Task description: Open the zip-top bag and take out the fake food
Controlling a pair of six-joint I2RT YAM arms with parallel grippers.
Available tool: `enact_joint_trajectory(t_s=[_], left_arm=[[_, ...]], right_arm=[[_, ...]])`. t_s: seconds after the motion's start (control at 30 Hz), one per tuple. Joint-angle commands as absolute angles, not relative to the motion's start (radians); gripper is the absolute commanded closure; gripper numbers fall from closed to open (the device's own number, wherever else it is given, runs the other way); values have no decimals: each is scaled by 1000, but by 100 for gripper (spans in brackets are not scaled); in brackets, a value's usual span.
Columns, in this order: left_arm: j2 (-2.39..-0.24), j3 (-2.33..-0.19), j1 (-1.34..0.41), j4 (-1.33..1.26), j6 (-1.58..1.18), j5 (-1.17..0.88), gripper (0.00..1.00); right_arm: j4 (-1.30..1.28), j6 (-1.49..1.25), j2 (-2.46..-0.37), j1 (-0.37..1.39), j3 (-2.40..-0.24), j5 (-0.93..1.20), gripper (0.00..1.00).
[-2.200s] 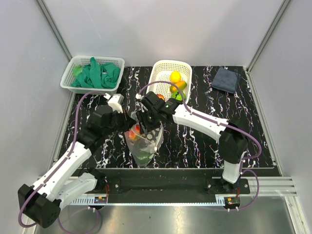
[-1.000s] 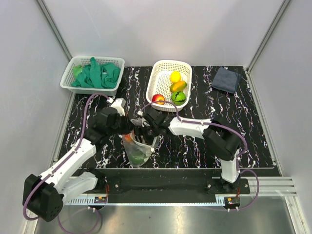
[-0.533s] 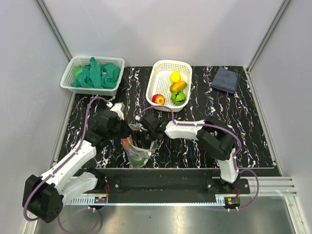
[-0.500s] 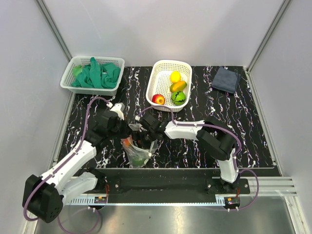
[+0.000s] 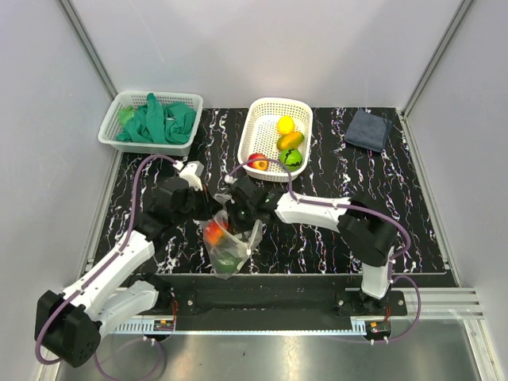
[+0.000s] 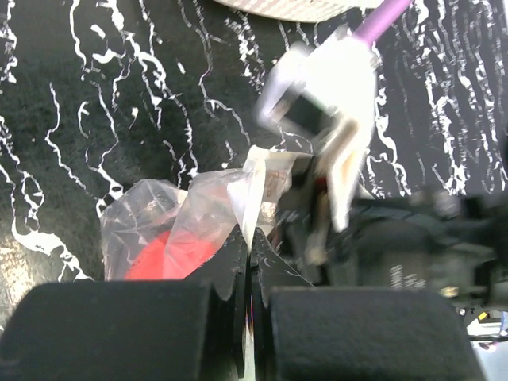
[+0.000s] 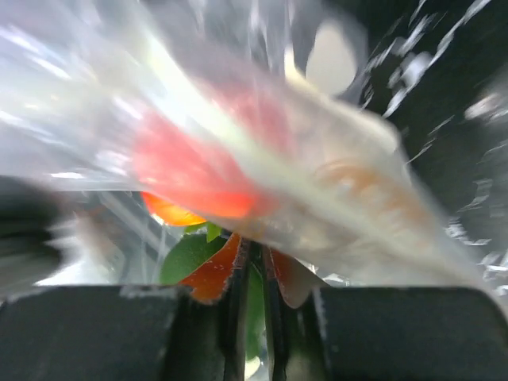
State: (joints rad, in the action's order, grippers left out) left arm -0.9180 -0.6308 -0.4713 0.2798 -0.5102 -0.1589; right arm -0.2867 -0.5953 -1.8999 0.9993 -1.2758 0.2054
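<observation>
The clear zip-top bag (image 5: 236,244) hangs near the table's front, between the two arms. My left gripper (image 5: 208,213) is shut on its whitish top edge (image 6: 258,178), with the jaws (image 6: 248,238) pressed together on the film. Inside the bag lie a red-orange fruit (image 5: 214,230) and a green piece (image 5: 228,260) of fake food. My right gripper (image 5: 236,216) is down in the bag's mouth. In the right wrist view its jaws (image 7: 254,254) stand nearly together with a green strip between them. Blurred film (image 7: 341,186) and red fruit (image 7: 190,171) lie across the tips.
A white basket (image 5: 247,135) behind the bag holds a lemon (image 5: 286,125), an orange fruit (image 5: 291,140), a green fruit (image 5: 290,158) and a red apple (image 5: 257,161). A second basket (image 5: 111,131) of green gloves sits back left. A dark cloth (image 5: 368,128) lies back right.
My right gripper went into the bag open and has closed there. The bag's mouth now stands lower. The left gripper keeps its hold on the edge.
</observation>
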Motion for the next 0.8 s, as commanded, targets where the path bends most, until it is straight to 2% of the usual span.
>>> enact_joint_trajectory(t_s=[0.0,0.1,0.23,0.27,0.33,0.37,0.47,0.57,0.6,0.77], left_arm=[[-897,-692,-472,219,-517,-199,100],[-905,-692,-472,204,-531,-219,100],[-925,-690,-472,184,-543,-230,100],[-933,-689,-474,181,-545,-236,100],[-937,-684,-474,170,-549,-241,100],[-940,-681,-472,166,-549,-239,100],[-949,-670,-472,150,-557,-245,100],[-963,-660,-472,132,-565,-258,100],[-966,-657,-472,123,-568,-258,100],[-982,-637,-472,98,-577,-264,100]], right_arm=[[-279,-565,-1799,988,-1322,112,80],[-262,-572,-1796,988,-1319,127,71],[-192,-606,-1816,988,-1310,175,53],[-172,-614,-1824,989,-1312,184,46],[-146,-635,-1838,988,-1309,193,41],[-129,-643,-1850,988,-1310,190,35],[-94,-678,-1879,988,-1315,202,26],[-54,-730,-1919,989,-1318,227,21],[-46,-761,-1939,988,-1319,230,16],[95,-848,-1968,988,-1278,261,11]])
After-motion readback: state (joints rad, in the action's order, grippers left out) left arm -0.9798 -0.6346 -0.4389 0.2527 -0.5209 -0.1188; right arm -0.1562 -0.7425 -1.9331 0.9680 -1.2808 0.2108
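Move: About 5 cm back, 2 cm to the left and some 5 cm below the nearly shut right fingers, the green fruit lies in the bottom of the bag. The red fruit is level with them, about 5 cm left and 4 cm below. The white basket stands some 23 cm ahead and 12 cm right. From the left hand, pinching the bag's rim, the green fruit is about 13 cm back, 2 cm right and 13 cm lower. Opening from nearly shut to almost fully wide, the right hand first rises about 4 cm and eases 2 cm forward at the bag's mouth, then sinks some 3 cm again over the two fruits, drifting left and rolling about 10 degrees. The left fingers keep their pinch on the rim; that hand lifts a centimetre, then comes down about 2.5 cm while easing forward and left. ##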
